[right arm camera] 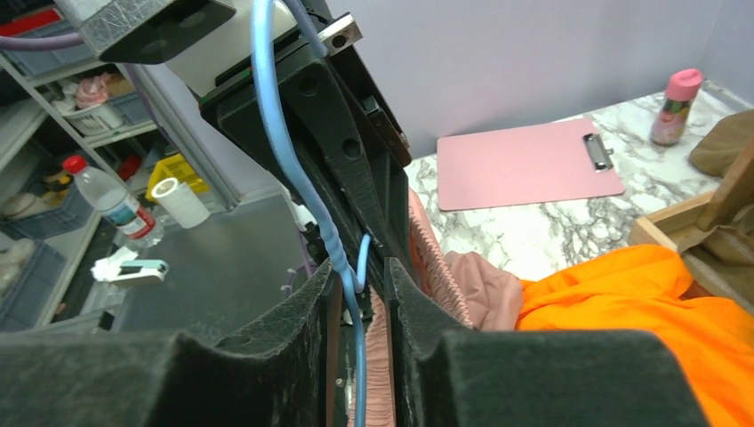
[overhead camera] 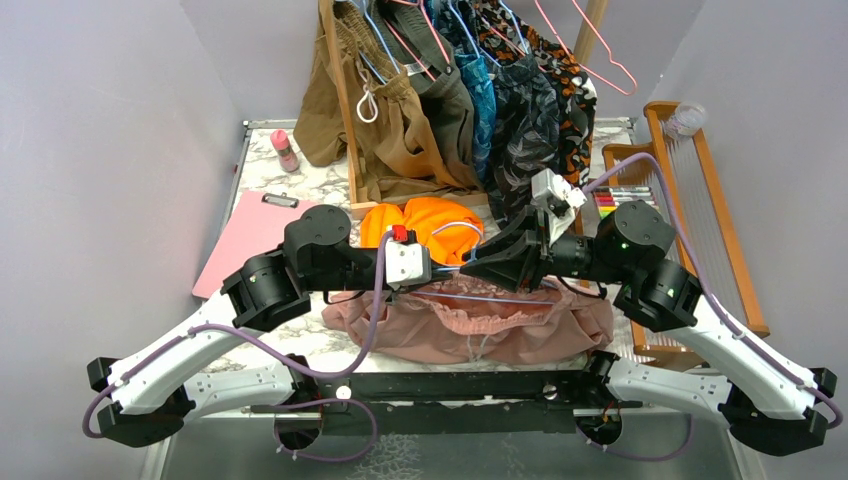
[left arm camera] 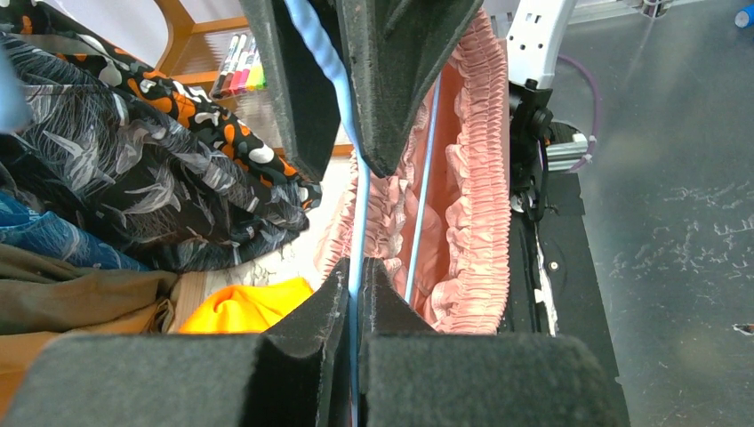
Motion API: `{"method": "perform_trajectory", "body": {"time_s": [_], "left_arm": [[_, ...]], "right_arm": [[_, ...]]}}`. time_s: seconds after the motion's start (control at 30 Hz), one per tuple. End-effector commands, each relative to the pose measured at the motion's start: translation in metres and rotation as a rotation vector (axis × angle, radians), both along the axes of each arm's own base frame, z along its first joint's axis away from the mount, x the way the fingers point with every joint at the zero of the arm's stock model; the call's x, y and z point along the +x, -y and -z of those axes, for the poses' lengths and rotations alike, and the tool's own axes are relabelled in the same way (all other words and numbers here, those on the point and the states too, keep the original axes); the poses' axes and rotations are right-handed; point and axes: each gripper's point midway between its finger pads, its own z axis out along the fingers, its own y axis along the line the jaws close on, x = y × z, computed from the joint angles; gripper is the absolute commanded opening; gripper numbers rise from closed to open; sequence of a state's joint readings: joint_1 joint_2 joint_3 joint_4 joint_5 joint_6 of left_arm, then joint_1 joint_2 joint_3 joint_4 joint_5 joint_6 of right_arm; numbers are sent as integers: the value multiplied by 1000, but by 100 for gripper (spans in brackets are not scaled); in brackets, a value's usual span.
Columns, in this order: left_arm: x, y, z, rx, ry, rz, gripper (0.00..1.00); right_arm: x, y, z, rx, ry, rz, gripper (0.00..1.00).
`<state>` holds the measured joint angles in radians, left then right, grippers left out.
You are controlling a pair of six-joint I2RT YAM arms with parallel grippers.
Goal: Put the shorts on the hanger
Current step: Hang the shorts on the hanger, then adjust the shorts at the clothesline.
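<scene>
The dusty pink shorts (overhead camera: 470, 328) lie bunched at the table's near middle, the gathered waistband open towards the arms. The light blue hanger (overhead camera: 492, 297) runs across the waistband, one wire inside the opening (left arm camera: 425, 178). My left gripper (overhead camera: 440, 268) is shut on the hanger's wire (left arm camera: 358, 213), fingertips (left arm camera: 331, 294) pinching it. My right gripper (overhead camera: 482, 266) meets it tip to tip from the right. In the right wrist view its jaws stand close around the hanger's twisted wire (right arm camera: 331, 245). The shorts' ruffled band (left arm camera: 476, 178) shows beyond.
Bright orange shorts (overhead camera: 432, 226) lie just behind the grippers. A wooden rack (overhead camera: 345, 110) holds brown and patterned clothes, with pink hangers (overhead camera: 605, 60) above. A pink clipboard (overhead camera: 255, 232) and pink bottle (overhead camera: 285, 150) sit at the left. A wooden frame (overhead camera: 700, 190) with markers (overhead camera: 620, 196) stands at the right.
</scene>
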<state>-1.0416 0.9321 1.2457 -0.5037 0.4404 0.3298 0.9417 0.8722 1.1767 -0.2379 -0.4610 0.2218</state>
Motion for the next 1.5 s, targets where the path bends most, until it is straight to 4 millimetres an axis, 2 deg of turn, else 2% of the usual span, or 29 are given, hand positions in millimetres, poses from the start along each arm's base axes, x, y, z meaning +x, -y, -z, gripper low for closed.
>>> {"method": "perform_trajectory", "body": {"time_s": [0.0,0.1,0.17,0.3,0.33,0.43,0.57,0.6,0.77,0.87,0.93,1.07,1.2,1.27,1.37,1.47], "left_arm": [[-5,-1,-25,-86,38,17,0],[-4,-1,-24,-86,40,15,0],[-4,0,-23,-85,40,13,0],[2,1,-21,-82,41,-12,0],[5,0,-22,-85,44,-29,12],[11,-6,-28,-104,58,-78,59],[25,-31,-48,-161,99,-223,92],[31,-42,-57,-187,117,-285,95],[52,-111,-90,-330,206,-585,98],[62,-143,-91,-354,224,-730,98],[69,-155,-84,-353,219,-806,98],[89,-156,-61,-284,184,-925,98],[117,-144,-47,-213,129,-1063,99],[129,-132,-47,-210,109,-1105,99],[146,-117,-57,-240,82,-1160,99],[174,-107,-70,-279,16,-1212,99]], "right_arm": [[-4,-2,-4,17,26,-29,21],[-5,-3,-4,15,28,-38,12],[-6,-2,-4,17,34,-45,2],[-7,-2,-5,21,39,-44,1],[-7,0,-7,25,42,-37,1],[-2,4,-10,22,47,1,1],[6,14,-15,-3,63,74,1],[8,17,-16,-12,65,96,1],[20,38,-21,-46,79,215,1],[26,48,-22,-63,84,275,1],[30,53,-23,-71,87,310,1],[40,57,-18,-104,83,367,1],[49,54,-5,-144,64,393,1],[51,52,1,-152,54,397,1],[53,48,6,-153,46,396,1],[54,43,10,-157,40,388,1]]}}
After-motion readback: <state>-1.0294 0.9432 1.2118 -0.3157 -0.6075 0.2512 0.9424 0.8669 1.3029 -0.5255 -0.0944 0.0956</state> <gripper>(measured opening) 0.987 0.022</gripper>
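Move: The hanger neck stands between the right hand's partly open fingers, practically at its hand point; the left hand's closed tips hold the wire about 3 cm below the neck and 2 cm to its left. From the right hand, the shorts lie roughly 12 cm back, 2 cm right and 18 cm below, the orange cloth some 9 cm ahead, 9 cm left and 28 cm down. Right pinches the hanger neck; left opens, retreats left and up, then forward; right draws it about 7 cm forward-right. ##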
